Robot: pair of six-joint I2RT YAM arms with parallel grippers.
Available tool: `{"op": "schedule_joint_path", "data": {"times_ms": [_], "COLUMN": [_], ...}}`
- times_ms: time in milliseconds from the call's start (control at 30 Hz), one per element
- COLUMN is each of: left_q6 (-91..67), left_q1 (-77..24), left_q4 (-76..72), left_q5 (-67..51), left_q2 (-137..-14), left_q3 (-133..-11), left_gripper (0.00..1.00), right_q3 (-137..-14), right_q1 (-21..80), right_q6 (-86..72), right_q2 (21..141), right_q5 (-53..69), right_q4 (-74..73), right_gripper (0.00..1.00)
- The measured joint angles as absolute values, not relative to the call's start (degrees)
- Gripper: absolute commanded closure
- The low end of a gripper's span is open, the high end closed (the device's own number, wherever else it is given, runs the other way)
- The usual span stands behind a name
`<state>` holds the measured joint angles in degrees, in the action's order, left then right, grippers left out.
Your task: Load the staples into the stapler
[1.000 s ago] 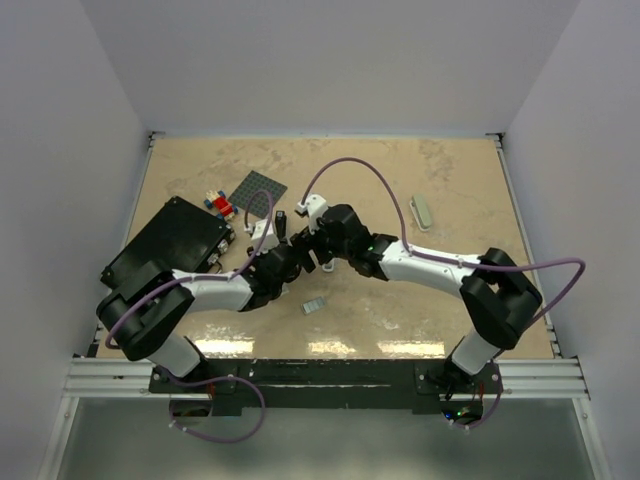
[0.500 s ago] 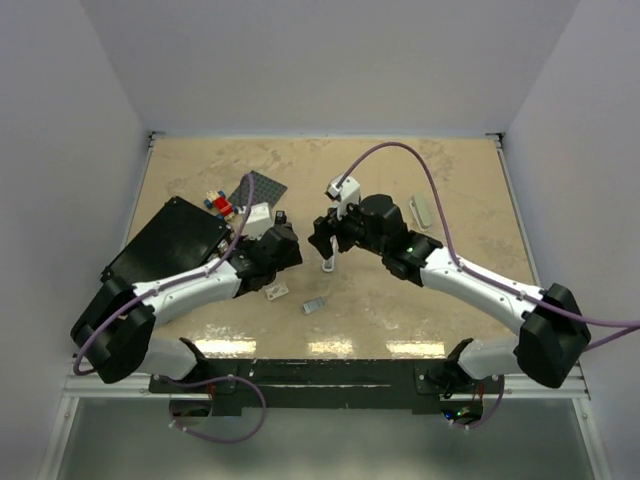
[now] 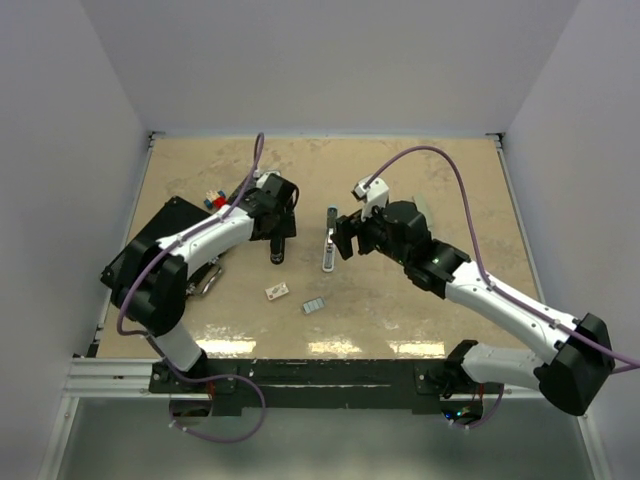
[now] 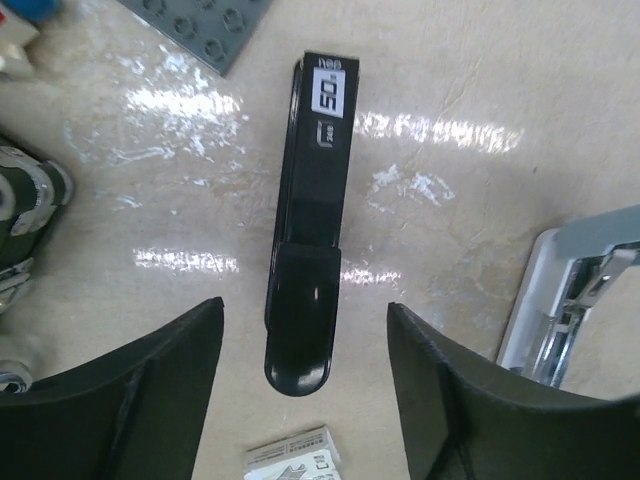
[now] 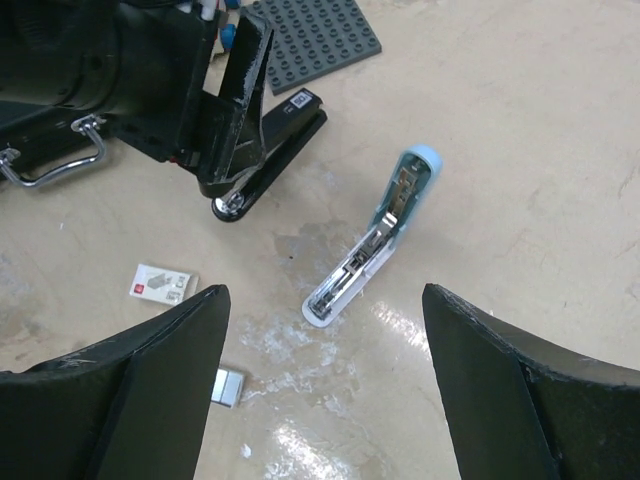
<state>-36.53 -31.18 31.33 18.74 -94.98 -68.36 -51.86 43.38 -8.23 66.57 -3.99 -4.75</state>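
The staples (image 3: pixel 314 306) are a small grey ribbed block lying flat on the table, also at the lower left of the right wrist view (image 5: pixel 229 387). A light blue stapler (image 3: pixel 329 240) lies opened out with its metal channel showing (image 5: pixel 375 240). A black stapler (image 3: pixel 277 245) lies to its left (image 4: pixel 310 200). My left gripper (image 3: pixel 278 232) hovers open over the black stapler's rounded end (image 4: pixel 305 400), its fingers clear of it. My right gripper (image 3: pixel 345 240) is open above the table just right of the blue stapler (image 5: pixel 325 400), holding nothing.
A little white box (image 3: pixel 277 291) lies left of the staples (image 4: pixel 295 460). A grey studded plate (image 5: pixel 320 35) and coloured bricks (image 3: pixel 212 200) sit at the back left. A black case (image 3: pixel 165 235) with a metal handle (image 5: pixel 50 165) stands at the left.
Both arms have drawn apart from the middle. The left gripper rose and moved a little to the back, over the black stapler. The right gripper pulled back to the right, with the blue stapler now lying flat.
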Motion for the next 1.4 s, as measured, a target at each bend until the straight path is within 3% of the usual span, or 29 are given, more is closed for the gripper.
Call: {"op": "schedule_joint_path", "data": {"times_ms": [100, 233, 433, 567, 600, 733, 1067, 1400], "left_q6": [-34.57, -32.75, -31.29, -30.79, -30.79, -30.89, -31.81, -32.86], "left_q1": [-31.14, -30.89, -30.44, -30.41, -30.39, -30.39, -30.44, -30.37], "left_q4": [33.32, 35.51, 36.16, 36.1, 35.94, 33.39, 25.69, 29.76], "left_q5": [16.97, 15.79, 15.03, 14.39, 14.31, 13.76, 13.76, 13.15], "left_q2": [-98.37, -101.16, -103.53, -103.66, -103.66, -103.66, -102.74, -102.15], "left_q3": [-69.52, -70.32, -71.48, -71.46, -71.31, -69.01, -63.11, -65.93], "left_gripper": [0.34, 0.51, 0.67, 0.84, 0.92, 1.0, 1.0, 0.48], "right_q3": [-50.65, -49.43, -48.82, -48.18, -47.94, -47.07, -45.52, -45.67], "right_q1": [43.31, 43.16, 43.07, 43.07, 43.05, 43.05, 43.07, 43.07], "right_q6": [-8.62, -8.99, -9.5, -9.89, -10.09, -10.52, -11.62, -11.99], "right_q2": [65.23, 63.57, 61.73, 61.14, 61.1, 61.1, 61.47, 62.15], "right_q5": [-4.62, -5.37, -6.09, -6.48, -6.5, -6.48, -5.8, -4.8], "right_q4": [-5.85, -6.7, -7.53, -7.92, -7.92, -8.03, -7.25, -8.47], "right_gripper": [0.17, 0.17, 0.17, 0.17, 0.17, 0.18, 0.18, 0.18]}}
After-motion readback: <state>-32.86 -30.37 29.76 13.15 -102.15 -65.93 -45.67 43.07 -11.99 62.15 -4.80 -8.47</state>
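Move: The black stapler's near end lies some 7 cm below the left hand and about 2 cm back, neither left nor right of it. Counted from that end, the open blue stapler's middle is roughly 13 cm to the right and 3 cm farther out, the small white box 9 cm nearer the base, and the staple strip 12 cm nearer and 9 cm right. From the right hand, the black stapler's near end is about 17 cm left, 4 cm ahead and 21 cm below. The black stapler's near end is straddled by the left fingers, which sink about 5 cm, draw slightly back and close onto its sides, tipping some 10 degrees steeper. Keeping the pinch, the hand bears down another 2 cm or so, then eases up about 1 cm. The empty right hand sinks nearly 4 cm, drifting slightly right and back. ##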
